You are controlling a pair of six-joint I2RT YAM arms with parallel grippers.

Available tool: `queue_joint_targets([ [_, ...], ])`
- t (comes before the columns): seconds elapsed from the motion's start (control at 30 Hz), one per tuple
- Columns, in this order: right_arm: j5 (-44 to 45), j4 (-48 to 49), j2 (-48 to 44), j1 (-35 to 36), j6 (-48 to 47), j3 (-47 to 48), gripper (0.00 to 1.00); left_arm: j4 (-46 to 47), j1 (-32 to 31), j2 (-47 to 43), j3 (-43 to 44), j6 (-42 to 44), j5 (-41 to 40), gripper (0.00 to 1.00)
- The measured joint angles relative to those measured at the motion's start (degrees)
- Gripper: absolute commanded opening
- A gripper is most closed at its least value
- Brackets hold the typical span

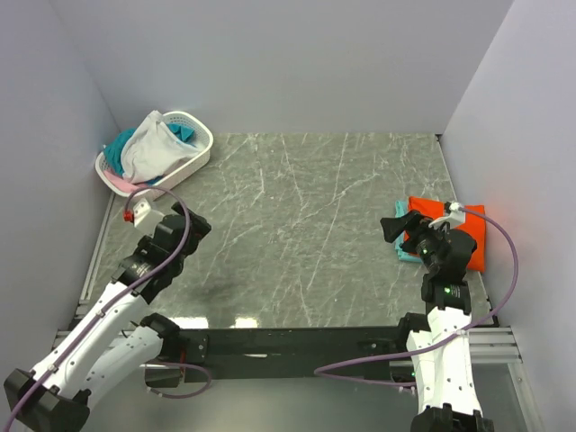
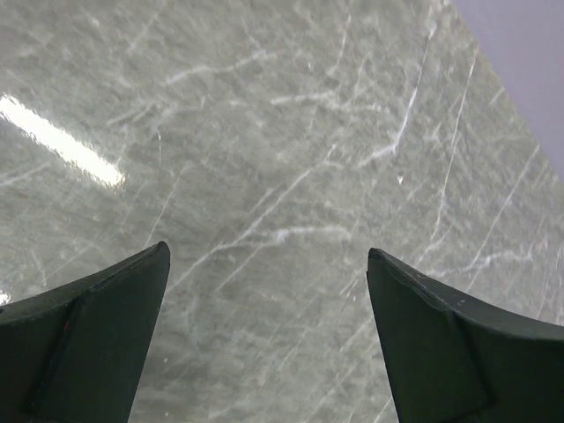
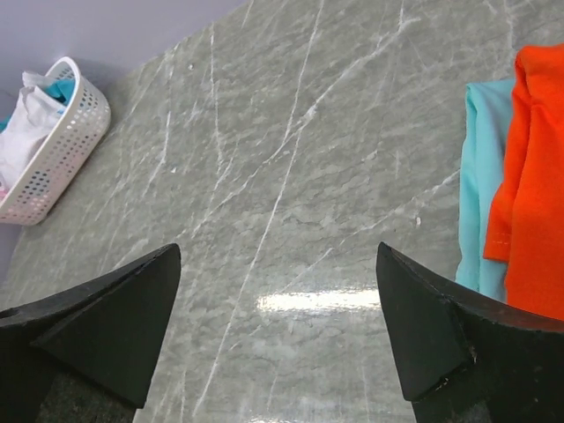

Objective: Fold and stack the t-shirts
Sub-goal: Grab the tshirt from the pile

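Note:
A folded orange-red t-shirt [image 1: 470, 238] [image 3: 533, 176] lies on a folded teal t-shirt [image 1: 408, 255] [image 3: 480, 185] at the table's right side. A crumpled white t-shirt [image 1: 153, 148] [image 3: 19, 132] fills the basket, with teal cloth [image 1: 186, 132] behind it and pink cloth [image 1: 121, 183] lying inside its near edge. My right gripper [image 1: 398, 230] [image 3: 278, 248] is open and holds nothing, just left of the folded pile, above bare table. My left gripper [image 1: 196, 227] [image 2: 266, 251] is open over bare marble, below the basket, with nothing between its fingers.
The white perforated basket [image 1: 200, 155] [image 3: 70, 141] stands in the far left corner against the wall. Grey walls close in the left, back and right sides. The marble tabletop [image 1: 306, 225] stretches between the two arms.

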Motion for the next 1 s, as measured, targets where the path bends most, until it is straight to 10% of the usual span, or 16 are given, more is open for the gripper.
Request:
queue_joint_targets([
  [0.3, -0.59, -0.22, 4.79, 0.00, 3.37, 4.20, 0.98, 4.39, 8.85, 13.75, 12.57, 6.23, -3.85, 0.99],
  [0.67, 0.28, -1.77, 7.39, 0.00, 1.18, 6.97, 0.98, 14.05, 34.64, 51.98, 37.79, 17.92, 16.44, 0.99],
  [1.0, 0.76, -2.01, 9.38, 0.00, -0.33, 6.97, 0.96, 9.68, 40.22, 72.78, 54.23, 21.99, 19.15, 0.98],
])
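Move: The grey-white t-shirt heaped in the laundry basket is some 28 cm ahead of the left gripper, 14 cm to its left and 10 cm below. The pink cloth shows about 10 cm nearer and 9 cm farther left than that shirt; the blue cloth at the basket's far right end sits roughly 6 cm beyond it and 9 cm to its right. From the right gripper the shirt is about 82 cm left, 28 cm ahead and 11 cm lower. Swing the left gripper from over the bare table to the basket, some 26 cm forward and 19 cm left, arching up about 5 cm first and then sinking past the starting height over the grey-white shirt. Keep the fingers wide open as they tip down some 15 degrees and turn a little counter-clockwise. ##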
